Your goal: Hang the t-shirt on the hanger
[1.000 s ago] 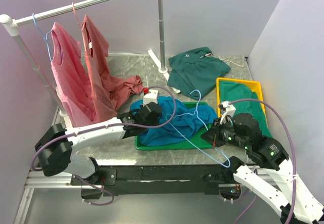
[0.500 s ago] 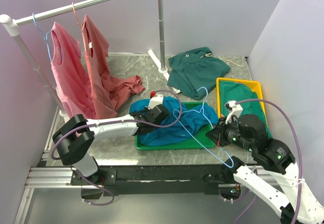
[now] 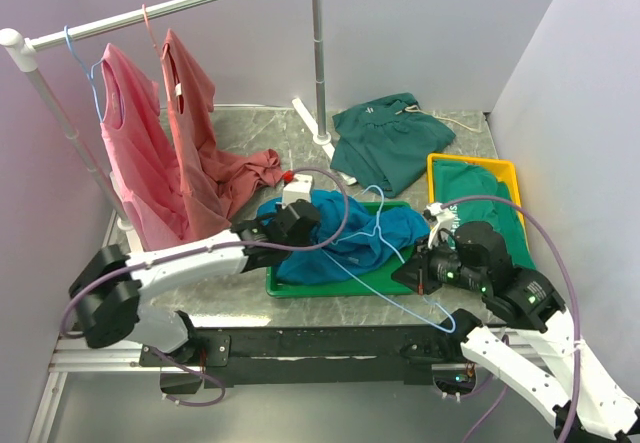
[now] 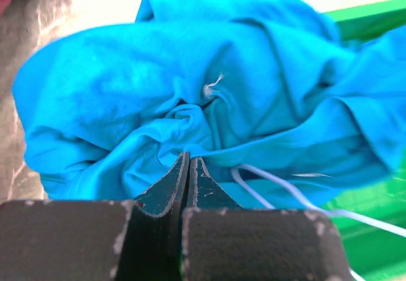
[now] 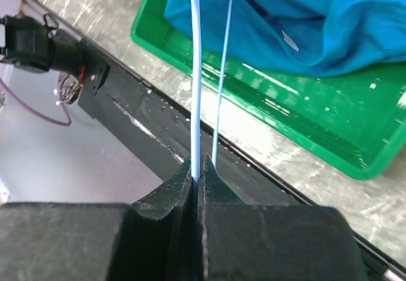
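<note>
The teal-blue t-shirt (image 3: 335,235) lies bunched in a green tray (image 3: 330,288) at the table's front. My left gripper (image 3: 303,227) is at the shirt's left side. In the left wrist view its jaws (image 4: 189,158) are pressed together, with the ribbed edge of the t-shirt (image 4: 127,103) caught at their tips. The light-blue wire hanger (image 3: 378,213) lies tilted across the shirt, and one wire runs down past the tray's front. My right gripper (image 3: 415,275) is shut on that wire. The right wrist view shows the hanger (image 5: 196,91) pinched between the jaws (image 5: 198,160).
A yellow tray (image 3: 440,163) at the right holds a dark green shirt. Another dark green shirt (image 3: 385,138) lies behind the green tray. A rack (image 3: 180,3) at the back left carries pink tops (image 3: 135,153). Its right post (image 3: 318,63) stands behind the trays.
My left gripper has shut on the t-shirt's edge. The hanger and my right gripper have shifted slightly left and forward.
</note>
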Robot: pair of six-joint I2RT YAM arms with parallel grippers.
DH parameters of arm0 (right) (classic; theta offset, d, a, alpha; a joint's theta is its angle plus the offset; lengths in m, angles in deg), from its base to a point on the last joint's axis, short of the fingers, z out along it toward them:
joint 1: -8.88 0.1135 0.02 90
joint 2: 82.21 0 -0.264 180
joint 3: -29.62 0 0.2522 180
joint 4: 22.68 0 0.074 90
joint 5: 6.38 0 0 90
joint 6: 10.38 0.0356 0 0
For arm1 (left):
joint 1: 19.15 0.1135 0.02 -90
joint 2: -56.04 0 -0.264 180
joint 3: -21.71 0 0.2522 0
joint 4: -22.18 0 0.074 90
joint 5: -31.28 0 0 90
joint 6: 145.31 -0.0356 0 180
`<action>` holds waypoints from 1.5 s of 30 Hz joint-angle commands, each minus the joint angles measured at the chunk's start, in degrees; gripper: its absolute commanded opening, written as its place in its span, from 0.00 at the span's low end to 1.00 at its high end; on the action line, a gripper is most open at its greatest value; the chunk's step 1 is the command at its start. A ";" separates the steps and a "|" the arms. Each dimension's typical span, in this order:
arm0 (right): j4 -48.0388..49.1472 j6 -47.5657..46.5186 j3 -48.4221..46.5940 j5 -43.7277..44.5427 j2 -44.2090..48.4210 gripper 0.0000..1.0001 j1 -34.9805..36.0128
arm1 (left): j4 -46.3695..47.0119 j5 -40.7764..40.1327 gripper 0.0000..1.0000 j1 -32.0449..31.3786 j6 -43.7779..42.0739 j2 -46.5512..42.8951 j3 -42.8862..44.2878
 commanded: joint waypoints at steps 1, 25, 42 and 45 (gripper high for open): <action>6.92 -1.10 1.37 -6.02 -0.85 0.00 0.35 | 1.12 2.17 0.01 -0.03 -3.26 -4.91 -0.74; 22.03 2.07 3.48 -3.83 -1.03 0.00 4.13 | 5.68 7.36 0.01 -2.49 -13.89 -20.12 -4.87; 42.24 2.68 10.41 1.36 -3.66 0.00 13.80 | 6.83 10.80 0.01 -4.60 -18.20 -24.08 -0.48; 46.99 2.42 13.75 2.23 -4.37 0.00 14.07 | 4.98 7.63 0.01 -4.60 -16.97 -25.04 -0.12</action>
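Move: Some 13 cm to the left, 13 cm ahead and 11 cm below the right hand, which holds the blue hanger, lies the T-shirt's neck opening. From the left hand, already shut on the collar, the hanger's left end is about 3 cm right, 2 cm back and 2 cm down. The green tray's middle is 10 cm left, 9 cm ahead of and 20 cm below the right hand; the yellow tray is 22 cm right and 18 cm ahead at that depth. Hoisting the pinched collar, the left hand rises about 12 cm and then also draws back some 5 cm, its fingers tipping up and swinging clockwise by around 20 degrees. The right hand keeps its grip on the hanger and carries it some 8 cm left, rising slightly, towards the left fingers and into the neck opening, tilting its own left side up as it goes. ##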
